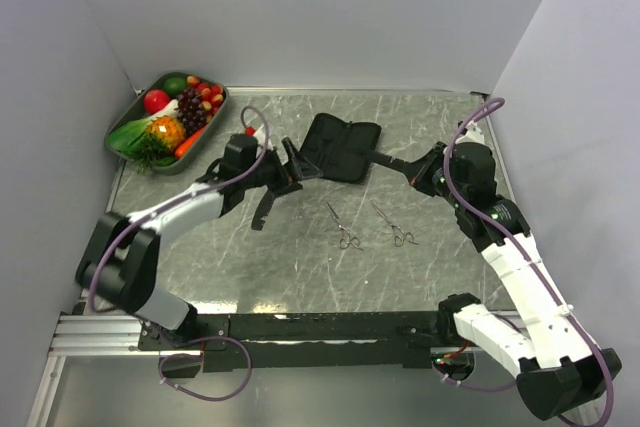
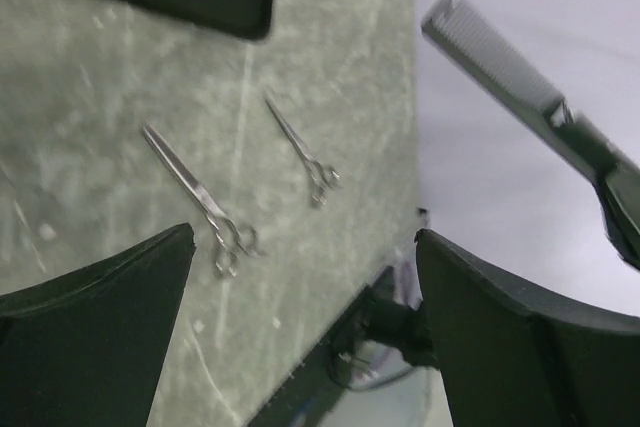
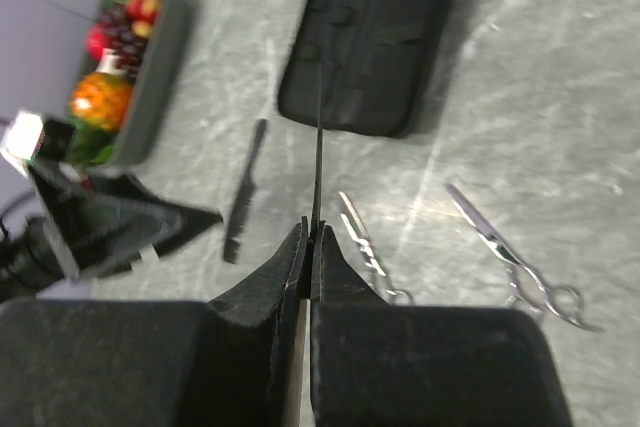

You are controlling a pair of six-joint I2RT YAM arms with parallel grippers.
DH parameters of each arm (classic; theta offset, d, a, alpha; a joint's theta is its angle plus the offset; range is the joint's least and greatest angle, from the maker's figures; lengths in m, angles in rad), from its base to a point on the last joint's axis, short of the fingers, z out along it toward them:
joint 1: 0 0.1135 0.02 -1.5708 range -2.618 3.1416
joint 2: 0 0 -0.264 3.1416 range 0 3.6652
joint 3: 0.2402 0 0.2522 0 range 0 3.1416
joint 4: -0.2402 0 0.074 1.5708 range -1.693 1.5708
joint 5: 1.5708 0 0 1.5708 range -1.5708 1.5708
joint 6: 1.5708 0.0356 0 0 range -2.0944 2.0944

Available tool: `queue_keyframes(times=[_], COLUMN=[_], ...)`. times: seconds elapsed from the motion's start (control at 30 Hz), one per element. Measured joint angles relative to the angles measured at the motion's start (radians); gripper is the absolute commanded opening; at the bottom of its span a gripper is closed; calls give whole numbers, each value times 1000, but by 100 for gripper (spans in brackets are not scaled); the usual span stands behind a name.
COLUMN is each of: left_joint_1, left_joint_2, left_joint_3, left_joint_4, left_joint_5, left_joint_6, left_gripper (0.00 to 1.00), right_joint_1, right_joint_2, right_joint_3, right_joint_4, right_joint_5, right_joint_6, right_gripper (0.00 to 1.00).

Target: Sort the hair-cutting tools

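Note:
Two silver scissors (image 1: 343, 227) (image 1: 397, 225) lie side by side on the marble table, also visible as scissors (image 2: 200, 202) (image 2: 300, 152) in the left wrist view. A short black comb (image 1: 262, 205) lies flat on the table just below my left gripper (image 1: 290, 169), whose jaws are spread wide and empty (image 2: 305, 237). My right gripper (image 1: 412, 175) is shut on the longer black comb (image 1: 385, 161), which it holds above the table, pointing at the pouch. In the right wrist view this comb (image 3: 318, 147) is edge-on, sticking out from the pinched right gripper (image 3: 310, 232).
An open black pouch (image 1: 340, 147) lies at the back centre of the table. A metal tray (image 1: 127, 112) of toy fruit and vegetables sits at the back left corner. Grey walls close in the table on three sides.

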State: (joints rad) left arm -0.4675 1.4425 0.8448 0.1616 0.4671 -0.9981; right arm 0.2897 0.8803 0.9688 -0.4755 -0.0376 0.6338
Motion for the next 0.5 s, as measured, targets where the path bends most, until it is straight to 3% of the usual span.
queue_keyframes(times=[0.37,0.5], left_joint_1=[57,121], left_joint_2=[423,555], left_joint_3=[553,681], left_joint_4=[-232,-262], left_joint_5=[-201,-198], left_joint_6=[313,406], left_gripper=[96,97], right_joint_1=[-2,-2], right_joint_2=[-7,-26], right_joint_3=[-17,-29], right_joint_4=[-48,-65], right_joint_5=[46,49], right_joint_6=[-18,-26], right_gripper=[0,0])
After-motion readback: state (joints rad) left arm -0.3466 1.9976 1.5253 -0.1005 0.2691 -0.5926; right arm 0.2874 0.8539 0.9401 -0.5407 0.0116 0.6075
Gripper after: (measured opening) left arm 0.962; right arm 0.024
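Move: The black tool case lies about 14 cm ahead of my left hand, 8 cm to its right and 16 cm below. The loose black comb is 11 cm to that hand's left, nearly level with it; the middle scissors are 8 cm back and 8 cm right. From my right hand, still gripping the other comb, the case is some 16 cm ahead, 15 cm left and 26 cm down; the right-hand scissors lie 5 cm back and 2 cm left. I sweep my empty left hand forward about 18 cm towards the tool case, coming up along its left side and sinking a little late on. That wrist rolls some 25 degrees, its left side rising so the fingers dip more, and they stay wide open, touching nothing. My right hand keeps its pinch on the comb and eases down about 2 cm. ##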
